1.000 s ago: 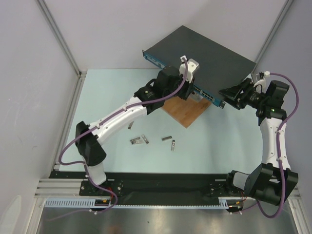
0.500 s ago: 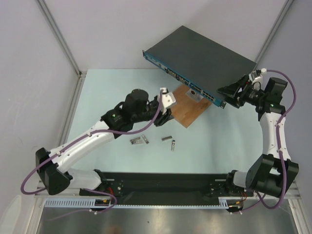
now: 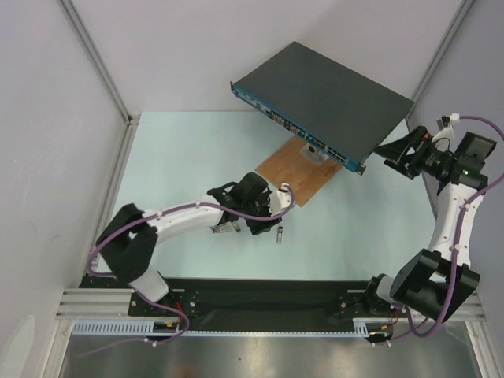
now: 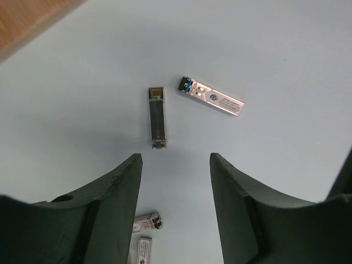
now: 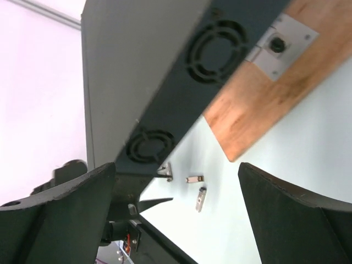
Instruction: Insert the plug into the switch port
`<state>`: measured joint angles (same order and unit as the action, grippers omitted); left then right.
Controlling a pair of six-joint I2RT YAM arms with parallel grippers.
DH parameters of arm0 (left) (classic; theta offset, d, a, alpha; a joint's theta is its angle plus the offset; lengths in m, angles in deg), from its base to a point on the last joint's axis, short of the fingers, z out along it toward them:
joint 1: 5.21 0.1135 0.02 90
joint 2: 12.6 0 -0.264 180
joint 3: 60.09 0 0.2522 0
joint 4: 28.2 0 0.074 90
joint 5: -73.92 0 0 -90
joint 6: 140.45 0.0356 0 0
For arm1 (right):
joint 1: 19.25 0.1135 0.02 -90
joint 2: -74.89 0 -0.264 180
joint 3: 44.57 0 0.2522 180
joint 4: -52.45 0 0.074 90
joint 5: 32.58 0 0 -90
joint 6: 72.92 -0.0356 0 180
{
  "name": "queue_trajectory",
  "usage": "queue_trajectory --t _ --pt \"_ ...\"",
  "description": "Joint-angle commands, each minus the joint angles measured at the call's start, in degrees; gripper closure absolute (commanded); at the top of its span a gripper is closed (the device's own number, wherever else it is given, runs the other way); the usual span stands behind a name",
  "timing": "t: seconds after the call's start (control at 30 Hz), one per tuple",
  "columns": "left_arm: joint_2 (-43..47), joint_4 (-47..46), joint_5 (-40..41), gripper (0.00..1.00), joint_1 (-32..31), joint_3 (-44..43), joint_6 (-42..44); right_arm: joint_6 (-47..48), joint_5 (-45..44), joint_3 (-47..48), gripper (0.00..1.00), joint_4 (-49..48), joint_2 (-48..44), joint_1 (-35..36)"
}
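Observation:
The switch (image 3: 331,87) is a flat dark grey box with a blue front strip (image 3: 295,130), standing at the back. Its fan-vented side (image 5: 209,49) crosses part of the right wrist view. Several small silver plugs lie on the table. One plug (image 4: 157,117) lies just ahead of my left gripper (image 4: 175,159), with a second plug (image 4: 210,97) beyond it. My left gripper (image 3: 253,223) hangs open over them with nothing between its fingers. My right gripper (image 3: 391,157) stands wide open beside the switch's right end, apart from it and empty.
A brown wooden board (image 3: 287,169) with a small metal plate (image 3: 315,152) lies under the switch's front. Two more silver modules (image 3: 224,228) lie left of my left gripper. Frame posts and walls close in the table's sides.
My left arm drew back from the switch's front to the table over the plugs, and its jaws opened. My right gripper moved right, off the switch's corner, and opened wider.

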<state>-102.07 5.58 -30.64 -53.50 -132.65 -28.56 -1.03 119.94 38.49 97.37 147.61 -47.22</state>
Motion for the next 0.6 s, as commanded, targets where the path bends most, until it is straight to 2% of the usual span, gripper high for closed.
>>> queue_trajectory --t 0.0,0.27,0.5,0.57 --pt "-4.9 -1.99 2.96 0.42 0.22 -2.98 2.63 5.88 3.04 3.29 0.0 4.7 -1.8 -4.19" --pt "-12.21 -3.75 6.39 0.45 0.22 -5.0 6.59 10.01 7.26 8.13 0.0 8.3 -1.27 -10.44" --pt "-14.85 -4.63 7.1 0.64 0.22 -4.74 7.46 15.38 6.12 12.35 0.0 12.7 -0.48 -10.88" --pt "-15.03 -5.33 7.1 0.66 0.22 -4.39 7.38 15.91 5.16 13.49 0.0 13.05 -0.57 -10.88"
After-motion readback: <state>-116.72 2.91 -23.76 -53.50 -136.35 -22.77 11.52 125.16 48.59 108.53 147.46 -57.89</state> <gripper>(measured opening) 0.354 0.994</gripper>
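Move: The dark plug lying across the table is about 3 cm ahead of the left hand, 2 cm to its right and 8 cm below. On the same table top, a silver plug lies 6 cm to the hand's right and 1 cm back, and a loose plug 9 cm to its left and 1 cm ahead. From the right hand the dark plug lies roughly 32 cm left, 6 cm back and 29 cm below. Sink the left gripper about 7 cm to the dark plug, fast at first, easing forward some 3 cm and tipping the fingers about 10 degrees steeper. As the descent flattens, narrow the fingers around the plug's near (left) end, still partly open. Meanwhile draw the open right hand right and up, about 4.5 cm each, away from the switch. ##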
